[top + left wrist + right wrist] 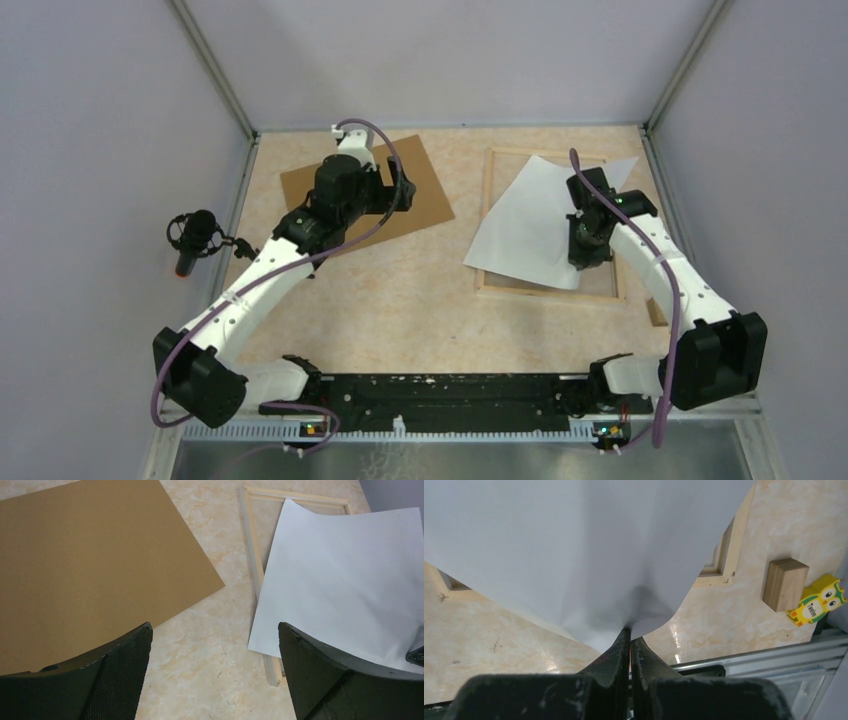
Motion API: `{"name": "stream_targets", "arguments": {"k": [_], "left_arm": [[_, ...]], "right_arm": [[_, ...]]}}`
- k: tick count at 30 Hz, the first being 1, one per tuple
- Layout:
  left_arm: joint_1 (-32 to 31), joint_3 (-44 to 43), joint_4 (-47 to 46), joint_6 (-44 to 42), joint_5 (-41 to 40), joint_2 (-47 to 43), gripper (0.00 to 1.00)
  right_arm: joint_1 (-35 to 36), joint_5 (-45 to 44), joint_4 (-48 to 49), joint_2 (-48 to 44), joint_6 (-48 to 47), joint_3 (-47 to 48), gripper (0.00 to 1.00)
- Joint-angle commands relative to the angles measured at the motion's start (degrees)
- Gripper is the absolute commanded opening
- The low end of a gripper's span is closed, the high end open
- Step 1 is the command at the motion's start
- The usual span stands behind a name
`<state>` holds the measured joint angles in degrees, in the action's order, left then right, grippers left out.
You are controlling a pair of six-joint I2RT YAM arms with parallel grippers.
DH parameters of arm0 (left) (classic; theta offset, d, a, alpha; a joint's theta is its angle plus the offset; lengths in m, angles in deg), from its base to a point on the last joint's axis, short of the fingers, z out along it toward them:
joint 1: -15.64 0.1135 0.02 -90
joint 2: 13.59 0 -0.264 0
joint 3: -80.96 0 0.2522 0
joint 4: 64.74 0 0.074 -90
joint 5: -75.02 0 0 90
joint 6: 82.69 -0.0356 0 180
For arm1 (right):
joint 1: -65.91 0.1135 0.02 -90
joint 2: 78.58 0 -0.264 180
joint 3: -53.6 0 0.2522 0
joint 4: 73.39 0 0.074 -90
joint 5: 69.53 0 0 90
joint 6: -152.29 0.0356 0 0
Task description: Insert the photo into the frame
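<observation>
The photo (pixel 530 225) shows its plain white back and lies skewed over the frame (pixel 545 294), a pale wooden rectangle flat on the table at the right. One corner of the photo overhangs the frame's left strip (pixel 252 555). My right gripper (pixel 629 630) is shut on the photo's (pixel 574 545) near edge, which curls up between the fingers. In the top view that gripper (pixel 584 260) sits over the frame's near right part. My left gripper (pixel 215 627) is open and holds nothing. It hovers over the right part of the brown backing board (pixel 75 565).
The brown backing board (pixel 420 175) lies at the back left under my left arm. A small wooden block (pixel 785 583) and a yellow owl toy (pixel 819 600) sit near the table's right edge, beside the frame (pixel 734 540). A microphone (pixel 195 235) stands by the left wall.
</observation>
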<state>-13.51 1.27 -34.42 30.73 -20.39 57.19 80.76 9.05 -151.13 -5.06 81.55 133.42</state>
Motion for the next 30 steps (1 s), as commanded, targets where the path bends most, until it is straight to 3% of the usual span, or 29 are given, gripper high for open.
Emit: {"name": "stream_targets", "arguments": {"k": [1, 11, 17, 27, 30], "left_arm": [[-1.2, 0.4, -2.8, -0.9, -0.9, -0.6, 0.98], [-2.7, 0.7, -2.9, -1.4, -2.4, 0.1, 0.98], [-2.7, 0.9, -3.3, -1.4, -2.1, -0.6, 0.98], [-2.8, 0.9, -3.2, -1.7, -3.5, -1.7, 0.98], [-2.8, 1.1, -3.3, -1.9, -4.3, -2.1, 0.98]], "right_arm": [[-0.5, -4.8, -3.7, 1.6, 0.8, 2.4, 0.00], [-1.3, -2.9, -4.8, -0.9, 1.2, 2.7, 0.00], [-1.3, 18.8, 1.5, -5.5, -3.8, 4.5, 0.00], [1.2, 34.5, 7.3, -2.5, -3.8, 13.2, 0.00], [2.8, 34.8, 5.8, 0.3, -3.9, 18.7, 0.00]]}}
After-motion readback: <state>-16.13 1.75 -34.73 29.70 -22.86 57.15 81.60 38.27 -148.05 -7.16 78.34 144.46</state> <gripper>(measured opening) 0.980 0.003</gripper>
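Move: The right hand holds the photo by its near corner; the middle of the wooden frame lies about 12 cm ahead, 4 cm to its left and 13 cm below. The wooden block stands some 19 cm right and 7 cm back, with the owl toy about 7 cm farther right and 3 cm nearer the base than the block. From the left hand, the frame's middle is about 33 cm right, level fore-and-aft and 26 cm below. The right hand, still pinching the photo, eases right, then sweeps some 11 cm left and 9 up. ##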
